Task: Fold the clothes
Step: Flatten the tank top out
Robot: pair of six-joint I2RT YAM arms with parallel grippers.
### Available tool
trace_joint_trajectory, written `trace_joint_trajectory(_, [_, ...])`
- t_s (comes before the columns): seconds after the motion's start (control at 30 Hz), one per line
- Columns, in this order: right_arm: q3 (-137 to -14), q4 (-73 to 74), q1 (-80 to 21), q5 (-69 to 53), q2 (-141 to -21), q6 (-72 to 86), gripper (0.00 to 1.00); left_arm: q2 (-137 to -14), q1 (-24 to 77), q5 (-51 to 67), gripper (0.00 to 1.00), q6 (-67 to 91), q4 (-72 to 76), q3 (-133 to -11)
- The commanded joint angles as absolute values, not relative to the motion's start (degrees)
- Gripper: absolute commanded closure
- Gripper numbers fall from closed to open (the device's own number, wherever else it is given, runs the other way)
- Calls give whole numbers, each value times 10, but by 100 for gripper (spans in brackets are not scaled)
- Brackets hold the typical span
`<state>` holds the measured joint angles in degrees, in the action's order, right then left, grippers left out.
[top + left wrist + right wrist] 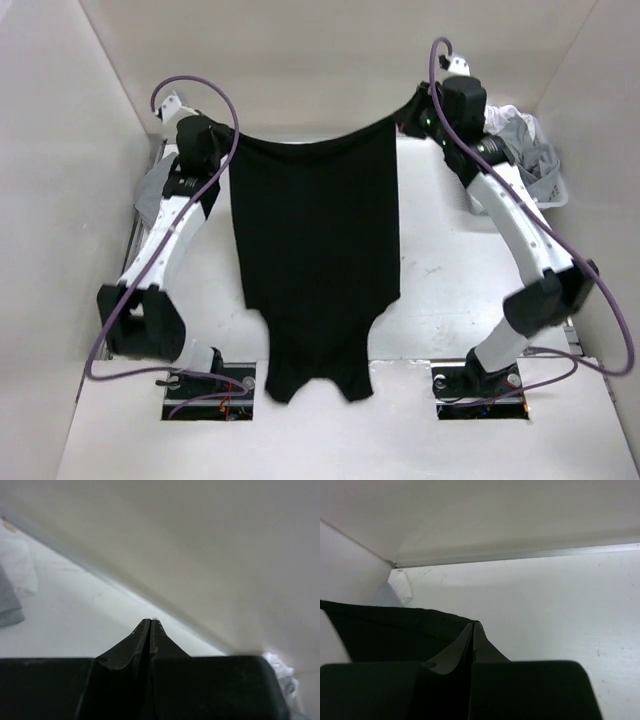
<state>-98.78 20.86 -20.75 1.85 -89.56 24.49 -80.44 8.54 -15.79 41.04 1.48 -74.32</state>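
Note:
The clothes, a black sleeveless tank top, hang spread between both arms above the white table. The top edge sags a little in the middle. The neck and shoulder straps trail down near the front edge. My left gripper is shut at the shirt's upper left corner. In the left wrist view its fingertips press together and no cloth shows past them. At the upper right corner my right gripper is shut. In the right wrist view black fabric runs left from its closed tips.
A bin of grey and white garments stands at the back right, beside the right arm. A light grey cloth lies at the left behind the left arm, also in the left wrist view. Pale walls close in on three sides.

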Motion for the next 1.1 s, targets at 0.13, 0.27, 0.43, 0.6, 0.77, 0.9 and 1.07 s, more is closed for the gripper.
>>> trace_joint_trajectory(0.13, [-1292,252,-182,-34,-969,254,100,-827,72,-122,100,407,24,-956])
trace_joint_trajectory(0.27, [-1375,286,-180,-34,-971,255,100,-819,72,-117,100,394,14,-1002])
trace_joint_trajectory(0.43, [-1305,283,-182,-27,-914,251,100,-769,75,-121,100,391,22,-953])
trace_joint_trajectory(0.6, [-1051,205,-195,2,-790,249,100,-689,87,-136,100,402,50,-800])
trace_joint_trajectory(0.77, [-730,131,-266,69,-602,258,100,-561,105,-156,100,419,56,-581])
trace_joint_trajectory(0.9, [-514,130,-371,146,-466,298,100,-434,124,-167,100,426,20,-413])
trace_joint_trajectory(1.07, [-342,190,-519,192,-366,410,100,-261,131,-169,100,428,-144,-296])
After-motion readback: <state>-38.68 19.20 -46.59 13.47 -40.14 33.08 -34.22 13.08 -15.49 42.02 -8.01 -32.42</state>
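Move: The tank top hangs by its hem corners from both closed grippers, its middle about 22 cm back and 15 to 18 cm below them, halfway between the hands. It is bound for the bare table patch: from the left hand some 2 cm ahead, 20 cm right, 36 cm down; from the right hand 4 cm ahead, 17 cm left, 39 cm down. The grey stack lies about 9 cm ahead and 18 cm left of the left hand; the basket 15 cm ahead and 28 cm right of the right hand. The tank top is flicked out by its hem, both grippers keeping their pinch on the corners: the hands ease some 3 cm forward, whip up about 20 cm while starting back with fingers tipping up, then sweep down over 30 cm and on back towards the bases, fingers tipping down again. The right hand goes a little farther down and back than the left. ##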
